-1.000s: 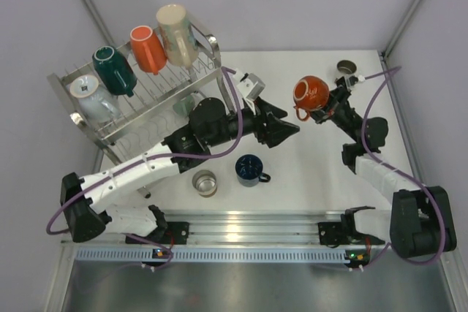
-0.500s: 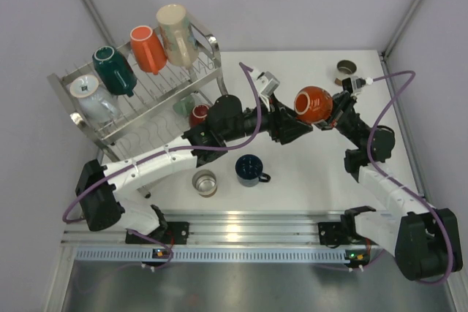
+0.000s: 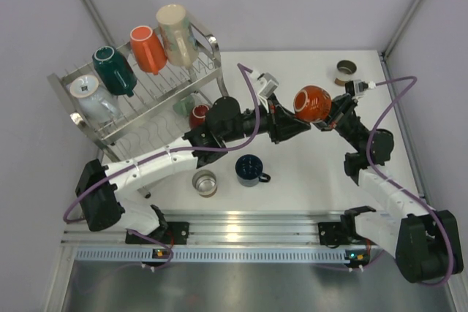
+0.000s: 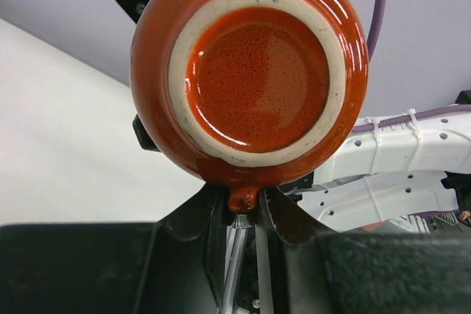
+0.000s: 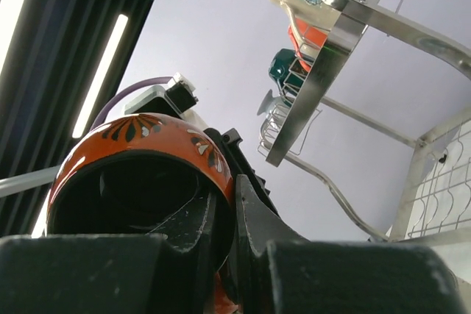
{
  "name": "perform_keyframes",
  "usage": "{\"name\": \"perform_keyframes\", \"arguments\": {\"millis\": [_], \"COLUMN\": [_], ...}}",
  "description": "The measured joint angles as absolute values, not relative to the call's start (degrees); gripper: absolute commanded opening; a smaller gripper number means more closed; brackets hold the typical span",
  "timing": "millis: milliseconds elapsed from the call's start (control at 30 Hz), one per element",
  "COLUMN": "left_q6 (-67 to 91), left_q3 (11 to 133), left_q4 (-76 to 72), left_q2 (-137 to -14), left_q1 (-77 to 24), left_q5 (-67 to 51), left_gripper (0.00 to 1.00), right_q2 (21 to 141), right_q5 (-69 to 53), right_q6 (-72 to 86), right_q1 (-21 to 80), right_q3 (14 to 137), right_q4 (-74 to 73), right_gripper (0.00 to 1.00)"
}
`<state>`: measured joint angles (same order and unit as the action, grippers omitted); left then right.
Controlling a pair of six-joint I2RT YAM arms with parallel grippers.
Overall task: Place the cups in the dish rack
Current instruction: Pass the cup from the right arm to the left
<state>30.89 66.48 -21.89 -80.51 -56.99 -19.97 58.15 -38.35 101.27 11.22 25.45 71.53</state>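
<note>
A round red cup (image 3: 313, 101) hangs in the air over the middle of the table, held from both sides. My right gripper (image 3: 330, 113) is shut on its rim, one finger inside the cup (image 5: 140, 152) and one outside. My left gripper (image 4: 243, 204) faces the cup's base (image 4: 257, 71), and its fingers are closed on the handle stub. The dish rack (image 3: 157, 100) stands at the far left. Its upper tier holds teal (image 3: 113, 69), orange (image 3: 148, 49), beige (image 3: 175, 34) and pale blue (image 3: 93, 99) cups. A small red cup (image 3: 199, 115) and a mint one (image 3: 184, 105) sit lower down.
A navy mug (image 3: 248, 169) and a clear glass (image 3: 205, 183) stand on the table in front of my left arm. A small brown cup (image 3: 345, 71) stands at the far right corner. The rack's frame (image 5: 331, 56) shows in the right wrist view.
My left arm reached right to the red cup and its jaws closed on the handle. The right gripper turned the cup so that its base faces left.
</note>
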Motion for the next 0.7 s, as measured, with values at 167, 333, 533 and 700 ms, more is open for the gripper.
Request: {"name": "perform_keyframes", "arguments": {"millis": [167,333,533,700], "left_q6": [31.2,33.1,33.6,33.1], "left_q3": [65.1,60.6,54.4,50.6], "left_q4": [-22.8,-24.0,-22.3,-18.7], "left_q2": [-80.5,-78.6,-73.2,-67.4], "left_q1": [-57.0,-57.1,-57.5,-57.4], "left_q5": [-19.4,-16.9,-13.5,-8.3], "left_gripper": [0.00,0.00,0.00,0.00], "right_q2": [58.1,57.1,54.4,50.5], "right_q5": [-38.3,-39.6,-40.6,-40.0], "right_q6": [100.1,96.2,92.0,87.6], "right_q1": [11.2,11.9,12.4,12.2], "right_q3": [24.6,23.7,22.5,21.6], "right_q4": [71.2,67.7,63.2,55.6], "right_gripper": [0.20,0.35,0.59,0.74]}}
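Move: The orange cup is held by both hands. Its middle is about 5 cm ahead of the left hand and 2 cm to its right, at its height. From the right hand it is some 3 cm ahead, 2 cm left and 3 cm up. The red cup on the dish rack's lower shelf lies roughly 27 cm left of the left hand, 13 cm ahead and 27 cm below; the blue cup stands 11 cm left, level fore and aft, about 32 cm below. The left fingers keep their pinch on the orange cup's handle while the right fingers open wide and come free of its rim. The right hand sinks about 5 cm, its fingers dipping some 10 degrees; the left hand lowers first, then draws left towards the rack, roughly 5 cm each way, turning slightly counter-clockwise. ##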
